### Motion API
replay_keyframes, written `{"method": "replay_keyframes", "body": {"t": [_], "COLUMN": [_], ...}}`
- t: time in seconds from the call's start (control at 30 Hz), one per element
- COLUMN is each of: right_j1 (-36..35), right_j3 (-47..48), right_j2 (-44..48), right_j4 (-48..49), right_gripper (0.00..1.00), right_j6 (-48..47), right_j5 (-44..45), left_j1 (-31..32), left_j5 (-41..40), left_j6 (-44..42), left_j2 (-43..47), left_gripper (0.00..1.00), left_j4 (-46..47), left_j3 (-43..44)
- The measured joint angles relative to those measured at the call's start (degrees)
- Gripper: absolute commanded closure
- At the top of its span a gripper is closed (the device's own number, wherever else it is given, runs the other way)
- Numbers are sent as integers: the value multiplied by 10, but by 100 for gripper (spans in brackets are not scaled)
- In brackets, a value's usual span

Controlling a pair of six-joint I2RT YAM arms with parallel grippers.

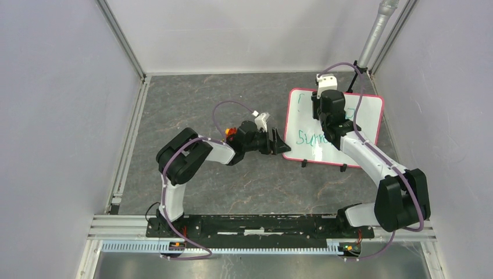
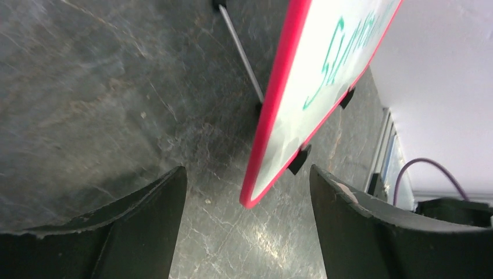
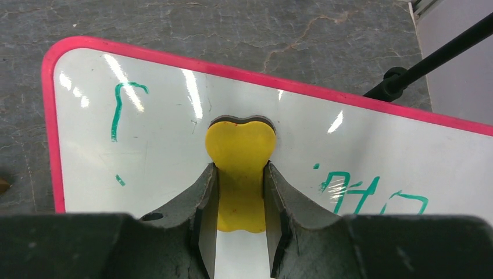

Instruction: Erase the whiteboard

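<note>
The whiteboard point(image 1: 366, 113), white with a pink-red frame, lies at the right of the table with green writing point(image 1: 308, 138) on it. My right gripper point(image 3: 240, 168) is shut on a yellow eraser point(image 3: 240, 142), which rests against the board's face point(image 3: 157, 133) near its top edge. Green marks point(image 3: 119, 110) show to the eraser's left and more green letters point(image 3: 354, 189) to its right. My left gripper point(image 1: 279, 142) stands open at the board's left edge. In the left wrist view the board's red corner point(image 2: 256, 195) sits just ahead of the open gripper point(image 2: 247, 171), touching neither finger.
Small black feet point(image 2: 299, 158) stick out from the board's frame, and a thin metal rod point(image 2: 241, 52) runs beside it. A black rod point(image 3: 430, 58) crosses beyond the board's far right corner. A grey pipe point(image 1: 375, 32) rises at the back right. Enclosure walls close in on both sides.
</note>
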State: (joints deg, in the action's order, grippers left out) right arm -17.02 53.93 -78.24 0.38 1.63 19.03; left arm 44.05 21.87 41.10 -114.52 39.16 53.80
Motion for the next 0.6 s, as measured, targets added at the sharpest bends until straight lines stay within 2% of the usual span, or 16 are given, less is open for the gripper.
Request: {"method": "replay_keyframes", "body": {"t": [0.13,0.33,0.6], "right_j1": [0,0,-3], "right_j3": [2,18,51], "right_j2": [-3,-10,-39], "right_j4": [-2,-13,-21], "right_gripper": [67,66,67], "right_j6": [0,0,0], "right_j5": [-13,-24,-39], "left_j1": [-27,-51,-52], "left_j5": [22,69,99], "left_j6": [35,76,73], "left_j2": [-2,-44,-78], "left_gripper": [20,35,75], "left_j4": [9,49,24], "left_j3": [22,113,175]}}
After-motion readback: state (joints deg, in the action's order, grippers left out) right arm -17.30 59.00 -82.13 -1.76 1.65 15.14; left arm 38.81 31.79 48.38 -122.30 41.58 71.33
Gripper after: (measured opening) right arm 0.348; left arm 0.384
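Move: The left hand, open beside the whiteboard's lower left corner (about 2 cm right, 1 back and 2 lower), goes for a spot on the left edge some 6 cm ahead, 4 right and 6 up; the "Surround" S is roughly 8 right, 4 ahead, 3 up. From the right hand, which holds the yellow eraser, the leftover green hook is about 8 cm left, 4 ahead and 2 up; the "to" letters are 9 right, 2 ahead, 2 lower. The left hand leaves the lower left corner and climbs along the board's left edge, about 6.5 cm forward and as much up, then works some 3 cm right, its fingertips tipping up about 15 degrees while the wide-open fingers narrow to under half around the red rim. Meanwhile the right hand keeps its grip on the yellow eraser and carries it slowly along the board face, about 2 cm left and 1.5 forward, towards the leftover green hook. ##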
